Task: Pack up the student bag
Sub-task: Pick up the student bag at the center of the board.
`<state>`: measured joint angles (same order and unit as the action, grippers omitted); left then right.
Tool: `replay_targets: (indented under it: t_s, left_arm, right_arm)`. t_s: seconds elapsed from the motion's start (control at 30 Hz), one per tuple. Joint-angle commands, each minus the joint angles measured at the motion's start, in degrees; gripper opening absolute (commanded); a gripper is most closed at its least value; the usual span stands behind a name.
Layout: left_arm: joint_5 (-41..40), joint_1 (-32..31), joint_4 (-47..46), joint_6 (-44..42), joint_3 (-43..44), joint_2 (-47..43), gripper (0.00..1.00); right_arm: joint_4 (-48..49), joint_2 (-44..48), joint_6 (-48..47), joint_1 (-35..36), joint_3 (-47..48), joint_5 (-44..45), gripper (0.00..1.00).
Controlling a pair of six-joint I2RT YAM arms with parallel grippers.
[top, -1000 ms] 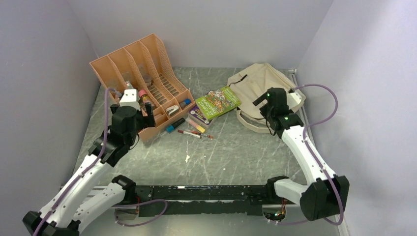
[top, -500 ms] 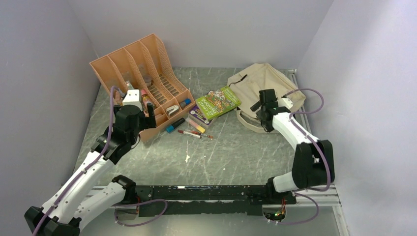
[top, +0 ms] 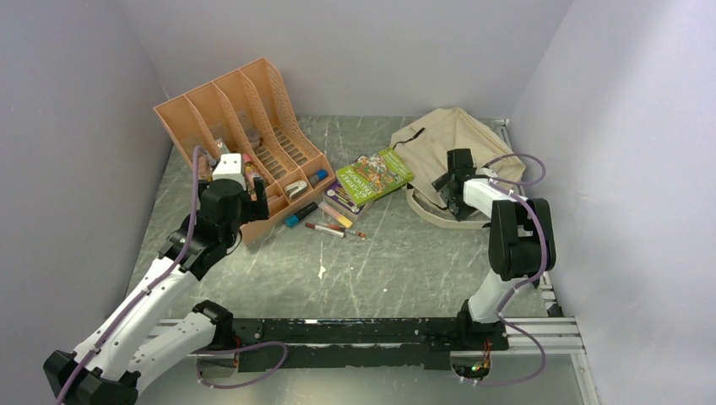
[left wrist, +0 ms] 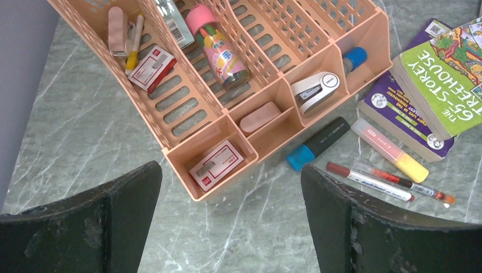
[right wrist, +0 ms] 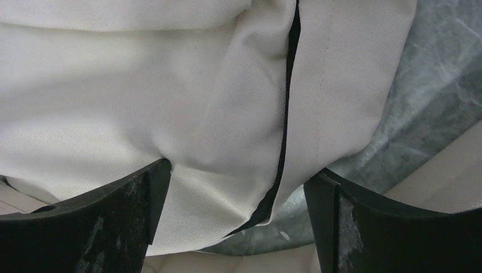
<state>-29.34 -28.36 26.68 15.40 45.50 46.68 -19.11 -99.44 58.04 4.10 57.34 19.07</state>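
The student bag (top: 446, 143), soft beige with black zipper lines, lies flat at the back right of the table. My right gripper (top: 450, 198) stands open low over its near edge. In the right wrist view, cream fabric and a black zipper line (right wrist: 287, 96) fill the gap between the fingers of the right gripper (right wrist: 239, 170), which are not closed on it. My left gripper (top: 256, 202) hangs open above the front corner of the orange organizer (top: 245, 126). In the left wrist view the left gripper (left wrist: 230, 170) holds nothing.
The organizer (left wrist: 273, 74) holds a pink bottle (left wrist: 219, 48), a stapler (left wrist: 312, 91), erasers and small boxes. Two books (top: 371, 179) lie between organizer and bag. Several markers (left wrist: 369, 170) lie in front of the books. Side walls stand close on both sides.
The right arm has folded up, with its elbow raised, and its gripper has dropped lower onto the bag's near edge. The left gripper has stayed above the organizer.
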Motion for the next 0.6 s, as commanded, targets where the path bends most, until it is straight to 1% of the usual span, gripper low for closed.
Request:
replay_targets:
  t_s: [0.0, 0.13, 0.17, 0.2, 0.23, 0.3, 0.33, 0.47, 0.57]
  left_arm:
    - [0.0, -0.1, -0.7, 0.5, 1.6, 0.0, 0.96]
    - [1.0, 0.0, -2.2, 1.4, 0.9, -1.1, 0.95]
    - [1.6, 0.0, -2.6, 1.7, 1.0, -1.2, 0.96]
    - [2.5, 0.1, -2.8, 2.0, 1.0, -1.3, 0.96]
    - [3.5, 0.1, -3.3, 2.4, 0.9, -1.6, 0.96]
    - [5.9, 0.1, -4.4, 3.1, 0.6, -2.3, 0.97]
    - [6.9, 0.1, -4.9, 3.8, 0.5, -2.6, 0.97]
    - [9.7, 0.1, -7.2, 9.5, 2.2, -2.9, 0.98]
    - [12.9, 0.1, -11.9, 11.5, 3.2, -2.0, 0.98]
  right_arm:
    - [6.0, -3.0, 2.1, -1.9, -1.3, -2.6, 0.8]
    - [8.1, -1.6, 2.3, -3.7, -2.1, -3.6, 0.44]
    - [8.7, -0.6, 2.6, -3.9, -2.4, -3.7, 0.32]
    - [8.9, 0.5, 3.1, -4.7, -2.6, -3.5, 0.26]
    - [8.9, 1.7, 3.4, -6.1, -2.4, -3.3, 0.15]
    - [8.7, 4.3, 3.2, -7.2, -1.2, -3.0, 0.03]
    - [8.3, 5.2, 2.9, -7.6, 0.0, -2.5, 0.0]
    - [5.3, 8.8, 2.2, -8.2, 5.4, 0.7, 0.0]
    - [4.6, 12.5, 3.3, -8.2, 6.7, 3.6, 0.0]
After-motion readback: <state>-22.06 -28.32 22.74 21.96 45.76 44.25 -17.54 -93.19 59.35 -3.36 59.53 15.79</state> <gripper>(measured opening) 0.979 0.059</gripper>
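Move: The right hand is low at the near side of the student bag, its open fingers astride the near edge; the bag's middle is about 13 cm ahead and 3 cm to the right, roughly level with it in height. The bag strap loops some 4 cm nearer the base, straight back, and the green book is about 9 cm ahead and 23 cm left. From the left hand, the bag's middle is about 23 cm ahead, 57 cm right and 20 cm below. The right fingers shut from almost fully open onto the fold at the student bag's near edge, the hand creeping only about a centimetre forward and right, and then, with the cloth pinched, it lifts some 6 cm while swinging about 3 cm further right and slightly forward, the fingertips tilting up around 10 degrees. The left hand, empty and still wide open, starts about 3 cm right towards the bag's side and a little up, rolling about 10 degrees so its left side drops. ##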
